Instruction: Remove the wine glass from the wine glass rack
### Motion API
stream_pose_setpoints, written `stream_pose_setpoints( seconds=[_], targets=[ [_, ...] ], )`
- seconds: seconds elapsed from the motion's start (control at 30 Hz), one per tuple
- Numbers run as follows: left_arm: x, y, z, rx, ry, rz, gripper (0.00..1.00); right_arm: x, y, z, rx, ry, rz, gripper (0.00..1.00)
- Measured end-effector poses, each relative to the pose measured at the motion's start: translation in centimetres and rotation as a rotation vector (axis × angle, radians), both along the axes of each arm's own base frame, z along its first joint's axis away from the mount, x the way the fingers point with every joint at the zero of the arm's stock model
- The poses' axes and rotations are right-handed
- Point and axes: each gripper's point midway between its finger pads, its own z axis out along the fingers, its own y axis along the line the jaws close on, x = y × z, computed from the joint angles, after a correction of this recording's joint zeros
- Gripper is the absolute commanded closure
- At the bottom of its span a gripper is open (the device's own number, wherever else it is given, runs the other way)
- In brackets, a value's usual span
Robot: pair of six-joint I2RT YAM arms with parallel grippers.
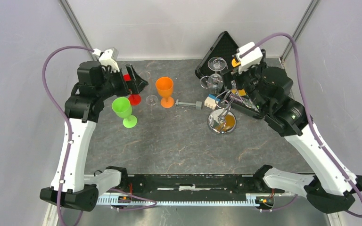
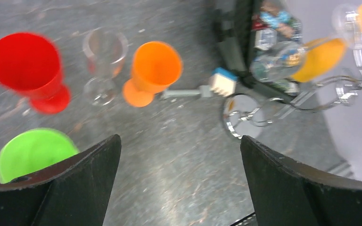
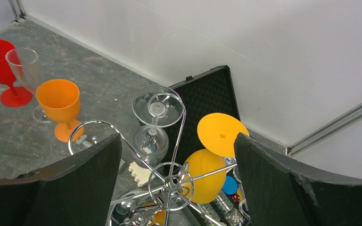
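Note:
The wine glass rack (image 1: 221,121), a silver wire stand on a mirrored base, stands right of centre; its hub (image 3: 172,183) sits below and between my right fingers. A clear wine glass (image 3: 156,109) hangs upside down from a far arm, also seen from above (image 1: 215,70). A yellow wine glass (image 3: 209,175) hangs beside it. My right gripper (image 3: 177,139) hovers open above the rack, touching nothing. My left gripper (image 2: 179,141) is open and empty over bare table, and in the top view (image 1: 139,84) it is beside the red glass.
Red (image 2: 26,70), clear (image 2: 103,63), orange (image 2: 153,70) and green (image 2: 33,150) glasses stand upright at the left. A black open case (image 1: 224,47) with small items lies behind the rack. A cream block (image 1: 210,101) and a grey tool (image 1: 188,104) lie next to the rack.

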Motion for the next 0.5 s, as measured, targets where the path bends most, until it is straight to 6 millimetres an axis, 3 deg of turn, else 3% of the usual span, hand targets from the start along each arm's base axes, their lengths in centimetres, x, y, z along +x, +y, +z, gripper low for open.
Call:
stream_pose_setpoints(
  seconds=[0.13,0.27,0.5],
  targets=[
    [0.7,-3.1,1.6,-0.151,-0.056,-0.121,0.0,1.7,0.8,-1.0,-0.067,0.042,-0.02,0.1],
    [1.2,-5.4,1.8,-0.282,-0.056,-0.203,0.0,3.6,2.0,-1.9,-0.147,0.081,-0.033,0.12],
    [1.1,-6.5,1.7,-0.353,-0.044,-0.249,0.0,5.8,6.2,-3.0,-0.352,0.122,-0.078,0.1]
  ],
)
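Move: The clear wine glass hanging upside down on the rack is about 8 cm ahead of the right gripper, 5 cm to its left, its middle some 14 cm below. The yellow glass hangs about 8 cm to the right of the clear one, and the rack's hub is straight below the right gripper by about 9 cm. From the left gripper, the clear glass lies about 8 cm ahead, 26 cm to the right and 5 cm lower. Bring the open, empty right gripper forward and left over the rack towards the clear glass's upturned foot, about 6 cm each way, sinking some 3 cm and rolling its left side down about 20 degrees. Meanwhile swing the open left gripper some 6 cm right towards the rack, rolling and turning it clockwise. Touch nothing with either hand. ##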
